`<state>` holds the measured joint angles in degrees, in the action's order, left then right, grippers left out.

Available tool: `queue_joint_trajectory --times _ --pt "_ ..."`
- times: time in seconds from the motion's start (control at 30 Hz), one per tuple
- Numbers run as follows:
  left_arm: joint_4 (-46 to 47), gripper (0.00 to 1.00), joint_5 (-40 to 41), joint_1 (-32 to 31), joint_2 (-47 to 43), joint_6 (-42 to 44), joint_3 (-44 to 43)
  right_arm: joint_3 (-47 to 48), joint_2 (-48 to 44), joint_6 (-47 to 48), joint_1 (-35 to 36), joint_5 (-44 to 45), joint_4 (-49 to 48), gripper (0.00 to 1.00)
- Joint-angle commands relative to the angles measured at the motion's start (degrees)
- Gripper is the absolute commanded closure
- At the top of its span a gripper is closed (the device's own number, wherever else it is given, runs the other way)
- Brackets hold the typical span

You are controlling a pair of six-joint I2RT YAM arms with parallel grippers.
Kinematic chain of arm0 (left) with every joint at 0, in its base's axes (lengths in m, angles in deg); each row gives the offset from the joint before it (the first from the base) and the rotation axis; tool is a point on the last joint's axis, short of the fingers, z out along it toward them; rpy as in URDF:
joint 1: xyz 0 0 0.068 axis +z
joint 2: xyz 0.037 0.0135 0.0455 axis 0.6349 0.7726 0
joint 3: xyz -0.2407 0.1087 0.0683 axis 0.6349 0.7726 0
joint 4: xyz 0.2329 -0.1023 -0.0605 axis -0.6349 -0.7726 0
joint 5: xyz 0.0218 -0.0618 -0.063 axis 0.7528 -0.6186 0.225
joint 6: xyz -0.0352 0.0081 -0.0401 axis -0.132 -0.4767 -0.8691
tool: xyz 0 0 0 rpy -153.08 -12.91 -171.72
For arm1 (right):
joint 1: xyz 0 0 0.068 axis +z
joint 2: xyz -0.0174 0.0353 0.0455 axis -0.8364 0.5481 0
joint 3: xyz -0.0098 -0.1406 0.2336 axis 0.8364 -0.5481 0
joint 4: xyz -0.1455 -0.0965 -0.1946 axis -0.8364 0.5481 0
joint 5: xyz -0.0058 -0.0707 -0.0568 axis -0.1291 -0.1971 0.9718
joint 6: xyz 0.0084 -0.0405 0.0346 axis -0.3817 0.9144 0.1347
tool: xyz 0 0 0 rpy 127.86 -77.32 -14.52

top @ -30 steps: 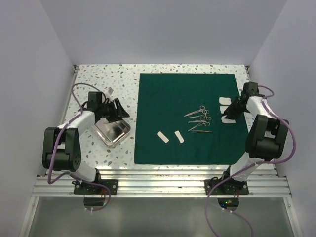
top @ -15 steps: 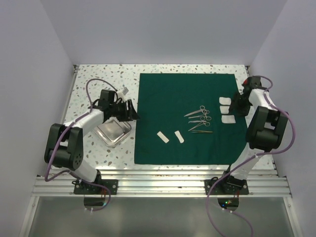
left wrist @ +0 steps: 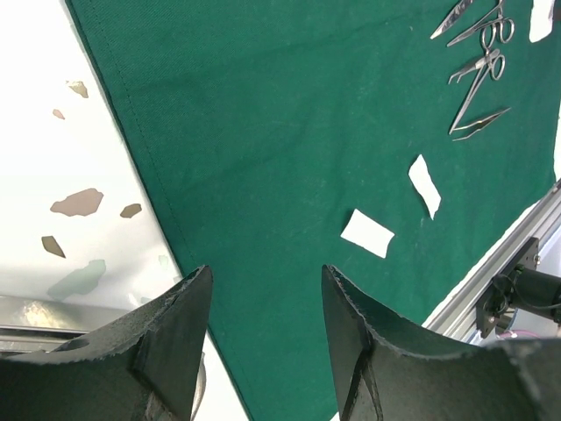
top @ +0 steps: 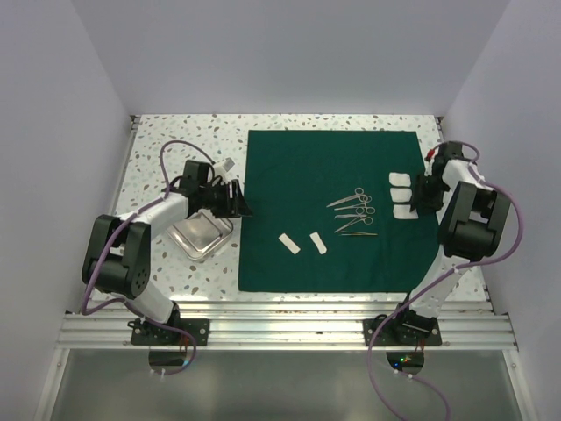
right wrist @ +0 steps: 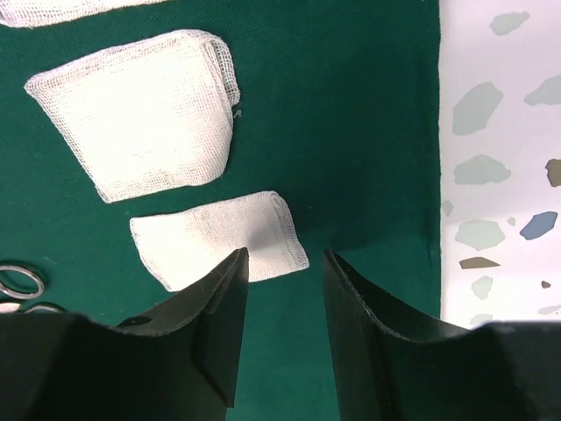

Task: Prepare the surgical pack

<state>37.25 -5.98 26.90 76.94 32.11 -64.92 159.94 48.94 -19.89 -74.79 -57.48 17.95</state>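
The dark green drape (top: 333,210) lies spread flat on the table. On it rest several steel scissor-like instruments (top: 355,210), three white gauze pads (top: 401,195) near its right edge and two white strips (top: 302,243). The small metal tray (top: 202,232) sits on the table left of the drape. My left gripper (top: 237,200) hangs open over the drape's left edge (left wrist: 266,281), with nothing between its fingers. At the drape's right edge my right gripper (top: 419,200) stands open and empty (right wrist: 285,254), its left fingertip just over the nearest gauze pad (right wrist: 219,237). A larger gauze pad (right wrist: 140,114) lies beyond.
White speckled tabletop (right wrist: 500,132) shows right of the drape and round the tray. White walls close in the table on three sides. An aluminium rail (top: 280,320) with both arm bases runs along the near edge.
My left gripper moved right, from over the tray to the drape's left edge. My right gripper came down by the gauze pads, opened and drew back toward the drape's right edge.
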Motion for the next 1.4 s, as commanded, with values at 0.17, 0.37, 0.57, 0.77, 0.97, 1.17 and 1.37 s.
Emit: queue_joint_trajectory --times 0.17,0.37,0.57,0.77,0.97,1.17,1.37 --pt "-0.82 0.43 -0.18 -0.14 -0.01 2.20 -1.69 2.73 1.76 1.21 0.09 -0.90 -0.28 0.57" --pt "-0.38 0.43 -0.71 -0.23 0.52 1.85 -1.52 3.35 2.64 1.03 0.53 -1.08 0.08 0.58" --pt "0.06 0.43 -0.98 -0.23 0.43 1.85 -1.17 3.44 2.99 0.77 2.02 0.15 0.25 0.61" --pt "0.14 0.42 -0.98 -0.23 -0.09 1.94 -0.73 3.18 3.17 0.15 2.99 1.91 0.25 0.68" --pt "0.67 0.41 -1.33 -0.23 -0.27 1.76 -0.29 2.74 3.35 -0.20 2.99 2.17 0.34 0.70" --pt "1.02 0.41 -1.68 -0.23 -0.01 1.59 0.15 2.65 2.65 -0.99 2.90 3.57 0.34 0.77" --pt "1.46 0.40 -2.03 -0.23 -0.18 1.50 0.41 2.12 0.19 -2.66 2.29 5.69 0.16 1.00"
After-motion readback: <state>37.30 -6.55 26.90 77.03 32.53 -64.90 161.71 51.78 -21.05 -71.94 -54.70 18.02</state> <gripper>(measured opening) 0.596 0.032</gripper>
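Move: The near gauze square lies just to the right hand's left, its middle about 4 cm left, 1 cm ahead and 2 cm below. The next gauze is roughly 5 cm beyond it, and the far gauze some 10 cm beyond it. The scissors cluster lies about 16 cm left of it, level with it. From the left hand the near gauze is about 50 cm right, 3 cm ahead and 7 cm below. Right hand sinks and eases forward, each 1 cm, slides 1 cm left, and pinches the near gauze's right edge. ##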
